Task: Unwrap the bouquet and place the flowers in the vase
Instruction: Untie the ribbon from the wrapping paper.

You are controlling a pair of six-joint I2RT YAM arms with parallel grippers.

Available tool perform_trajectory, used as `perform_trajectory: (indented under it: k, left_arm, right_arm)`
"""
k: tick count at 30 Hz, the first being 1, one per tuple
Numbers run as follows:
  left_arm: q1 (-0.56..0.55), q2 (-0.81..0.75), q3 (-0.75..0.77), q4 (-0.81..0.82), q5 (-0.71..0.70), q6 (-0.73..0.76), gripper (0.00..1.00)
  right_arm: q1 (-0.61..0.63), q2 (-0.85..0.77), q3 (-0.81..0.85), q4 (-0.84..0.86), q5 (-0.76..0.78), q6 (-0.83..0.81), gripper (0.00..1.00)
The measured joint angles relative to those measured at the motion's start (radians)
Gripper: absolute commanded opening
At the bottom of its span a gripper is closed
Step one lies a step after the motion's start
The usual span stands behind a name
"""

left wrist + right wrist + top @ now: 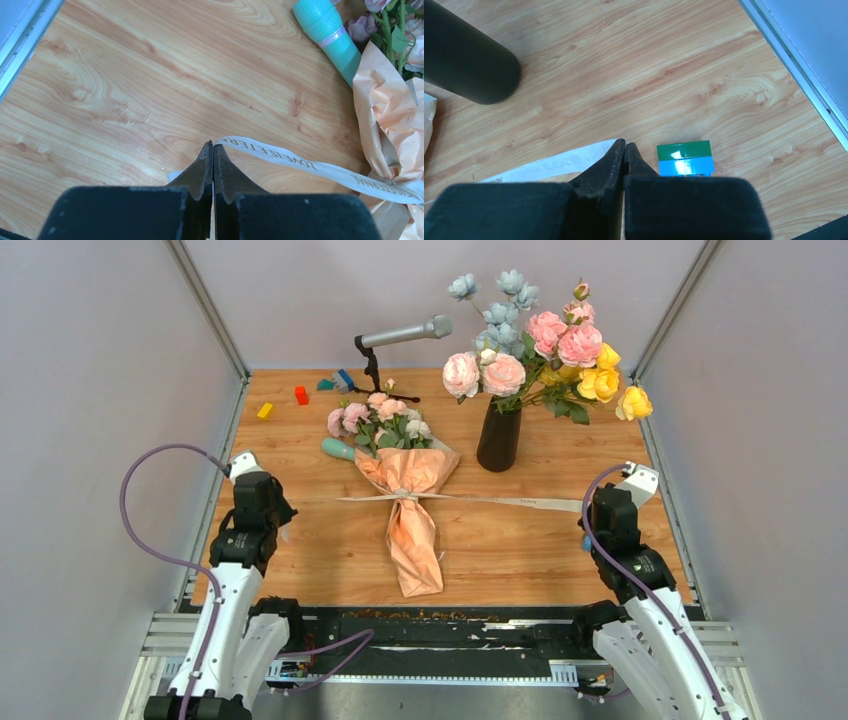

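Note:
The bouquet (412, 510) lies mid-table in peach paper, its head pointing away from me. Its flowers (378, 420) are small pink and cream blooms. A cream ribbon (500, 500) is tied round its waist and runs out straight to both sides. My left gripper (284, 511) is shut on the ribbon's (300, 162) left end, which passes between the fingertips (206, 155). My right gripper (589, 512) is shut where the ribbon's (559, 162) right end meets its tips. The black vase (498, 435) stands right of the bouquet and holds large pink, blue and yellow blooms. In the right wrist view the vase (464, 65) is at the upper left.
A teal cylinder (338, 448) lies against the bouquet's left side. A microphone on a stand (405, 333) is behind it. Red (301, 395) and yellow (265, 410) blocks sit at the far left. A green-and-blue block (685, 158) lies just on the near side of my right fingers.

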Motion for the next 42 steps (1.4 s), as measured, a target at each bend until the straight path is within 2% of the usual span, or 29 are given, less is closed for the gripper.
perform_trajectory:
  k: [23, 42]
  left_arm:
    - [0.001, -0.042, 0.127, -0.074, -0.051, 0.078, 0.0]
    - [0.001, -0.07, 0.231, -0.137, -0.189, 0.21, 0.0]
  right_arm:
    - [0.0, -0.027, 0.101, -0.059, 0.078, -0.008, 0.0]
    - [-0.001, -0.041, 0.179, -0.063, 0.153, -0.048, 0.02]
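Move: My left hand already pinches one end of the ribbon, and the knot on the wrapping paper lies about 21 cm to its right, 9 cm ahead and 8 cm lower. From that hand the turquoise tube is some 21 cm ahead and 8 cm right. My right hand holds the other end, with the knot about 35 cm left, 11 cm ahead and 10 cm lower. The vase stands 20 cm ahead and 16 cm left of it, the toy block 2 cm ahead, 5 cm right and 12 cm below. Keeping both ribbon ends pinched in shut fingers, I lift my hands up and apart, away from the knot. My left hand rises about 9 cm and, mostly in the second half, swings 4 cm left and slightly back, rolling its left side up some 15 degrees. My right hand climbs nearly 8 cm, easing a little right while its fingertips tip slightly upward. ##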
